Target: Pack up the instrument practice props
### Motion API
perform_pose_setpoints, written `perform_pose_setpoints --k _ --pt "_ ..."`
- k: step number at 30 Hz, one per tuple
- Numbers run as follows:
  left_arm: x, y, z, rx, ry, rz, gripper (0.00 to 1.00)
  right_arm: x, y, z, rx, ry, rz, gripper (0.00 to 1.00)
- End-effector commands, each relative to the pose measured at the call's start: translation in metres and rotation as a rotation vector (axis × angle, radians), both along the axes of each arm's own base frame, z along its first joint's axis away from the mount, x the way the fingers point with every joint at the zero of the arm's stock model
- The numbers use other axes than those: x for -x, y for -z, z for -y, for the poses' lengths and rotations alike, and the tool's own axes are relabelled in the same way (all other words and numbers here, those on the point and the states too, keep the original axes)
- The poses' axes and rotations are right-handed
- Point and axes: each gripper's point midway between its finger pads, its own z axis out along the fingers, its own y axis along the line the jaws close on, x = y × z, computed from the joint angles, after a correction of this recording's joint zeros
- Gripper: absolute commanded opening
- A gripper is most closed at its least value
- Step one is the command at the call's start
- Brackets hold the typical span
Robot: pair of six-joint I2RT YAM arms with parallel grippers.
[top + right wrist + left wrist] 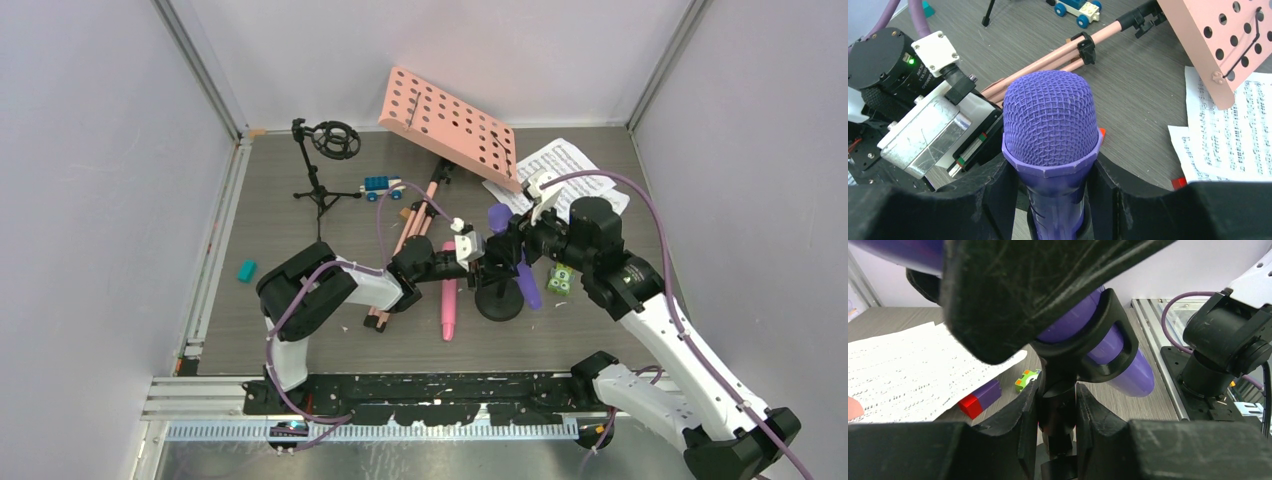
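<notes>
A purple microphone [527,277] sits in the clip of a black mic mount [498,302] with a round base. My left gripper [1057,401] is shut on that mount's black stem [1058,412], below the clip. My right gripper [1050,167] is shut on the purple microphone [1050,120], just under its mesh head. A pink tube-shaped object lies flat beside the base. The pink music rack [452,125] lies tipped over, its tripod legs [412,235] pointing toward me. White sheet-music pages [562,170] lie at the back right. A second black mic mount [322,165] stands at the back left.
A blue toy car [381,187] rests near the standing mount. A teal block [246,270] lies at the left edge, a green block [560,280] by my right arm, and a red-and-purple block [980,399] at the edge of the pages. Walls close in both sides.
</notes>
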Motion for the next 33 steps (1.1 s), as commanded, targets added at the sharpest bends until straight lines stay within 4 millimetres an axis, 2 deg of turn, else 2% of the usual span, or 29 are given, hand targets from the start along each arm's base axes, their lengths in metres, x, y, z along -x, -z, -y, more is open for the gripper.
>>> perform_pose_setpoints --k 1,5,19,26,33 --pt "0.022 0.042 0.005 -0.139 0.060 -0.051 0.00 -0.013 -0.144 0.007 -0.274 0.099 0.398 0.01" --pt "0.031 0.053 0.008 -0.209 0.063 -0.038 0.00 -0.014 -0.168 0.016 -0.301 0.150 0.448 0.01" --pt "0.055 0.076 0.007 -0.296 0.086 0.000 0.00 0.000 -0.249 0.026 -0.374 0.155 0.582 0.01" --pt "0.063 0.084 0.011 -0.314 0.098 0.004 0.00 0.003 -0.268 0.029 -0.376 0.159 0.618 0.01" --pt "0.066 0.083 0.012 -0.299 0.098 0.001 0.00 0.001 -0.288 0.028 -0.382 0.159 0.645 0.00"
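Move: The right gripper holds the purple microphone just under its head. The stand's clip around the handle lies about 5 cm back, 2 cm right and 5 cm below that hand. From the left gripper, pinching the stand's neck, the clip is some 4 cm up, 3 cm right and 1 cm ahead. Some 14 cm below the left hand lie the pink microphone, level and 12 cm left, and the green block, 14 cm right and 2 cm ahead. Keep the left gripper shut on the stand's neck as the right one, still gripping the purple microphone, shifts 1 cm right and draws it up out of the clip, slowly at first, then fast, about 18 cm in all, its fingers tipping upward some 20 degrees late on. Let the left hand ride up about 2 cm, then sink again while drawing back 3 cm and right 2 cm. ##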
